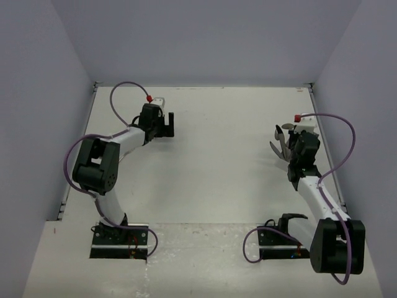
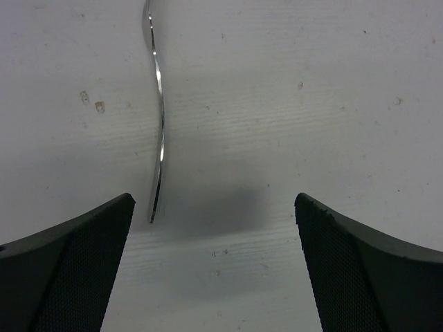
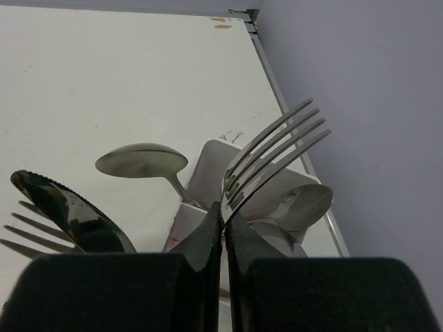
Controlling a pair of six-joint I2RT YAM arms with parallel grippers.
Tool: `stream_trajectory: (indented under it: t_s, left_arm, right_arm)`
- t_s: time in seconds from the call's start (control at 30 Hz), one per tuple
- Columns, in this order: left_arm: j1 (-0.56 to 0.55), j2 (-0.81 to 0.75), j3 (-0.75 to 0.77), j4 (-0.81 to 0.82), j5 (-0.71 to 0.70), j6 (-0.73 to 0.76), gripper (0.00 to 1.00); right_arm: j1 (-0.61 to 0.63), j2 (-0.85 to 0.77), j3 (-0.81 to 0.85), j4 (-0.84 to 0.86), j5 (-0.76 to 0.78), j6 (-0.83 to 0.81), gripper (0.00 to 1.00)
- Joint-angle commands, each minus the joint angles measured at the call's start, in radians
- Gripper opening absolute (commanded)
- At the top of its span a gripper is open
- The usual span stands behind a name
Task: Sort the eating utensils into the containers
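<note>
My right gripper [image 3: 223, 211] is shut on a fork [image 3: 277, 152], whose tines rise up and to the right from between the fingertips. Behind it stands the white container [image 3: 208, 162] holding several utensils: a spoon [image 3: 142, 160] leaning left, another spoon [image 3: 304, 204] on the right, a knife [image 3: 69, 211] and a second fork [image 3: 28, 232] at the left. In the top view these utensils [image 1: 277, 148] fan out beside the right gripper [image 1: 296, 155]. My left gripper [image 2: 214, 200] hangs open over the table. A slim silver utensil [image 2: 159, 124], seen edge-on, lies just inside its left finger [image 2: 83, 256].
The right side wall [image 3: 360, 104] and the table's metal edge strip [image 3: 277, 97] run close beside the container. In the top view the left gripper [image 1: 163, 124] is left of the middle of the white table [image 1: 217, 155], near the back wall.
</note>
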Motion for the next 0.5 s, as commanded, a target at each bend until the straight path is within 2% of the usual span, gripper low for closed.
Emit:
stream_trajectory:
  t_s: [0.0,0.07,0.2,0.47]
  left_arm:
    - [0.01,0.014,0.039,0.061,0.026,0.034,0.99]
    - [0.011,0.013,0.038,0.06,0.014,0.038,0.99]
    - [0.021,0.008,0.033,0.065,-0.002,0.041,1.0]
    - [0.028,0.024,0.047,0.069,0.017,0.046,1.0]
  right_arm:
    - [-0.005,-0.085,0.043,-0.002,-0.032,-0.013,0.0]
    - [-0.005,-0.128,0.085,-0.066,-0.053,0.017,0.0]
    - [-0.005,-0.169,0.147,-0.094,-0.018,-0.028,0.0]
    - [-0.019,-0.036,0.122,0.054,-0.003,-0.115,0.0]
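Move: The right hand, with a fork still pinched tines up, is almost over the container's middle, which lies about 10 cm below and 1 cm ahead and left. From the hand, a spoon bowl stands some 5 cm ahead and 4 cm left, another 3 cm ahead and 5 cm right, and a knife blade 2 cm ahead, 8 cm left. The open left hand hovers by a table fork, its middle roughly 7 cm ahead, 2 cm left, 3 cm below. Upward goes the right hand, away from the container, easing back barely a centimetre as it starts and rising about 9 cm in all; near the end it sinks slightly and comes forward again. The wrist tips the fingers up some 10 degrees while they stay shut on the fork. The left hand all but stays over the table, fingers wide open around the near end of its fork. ##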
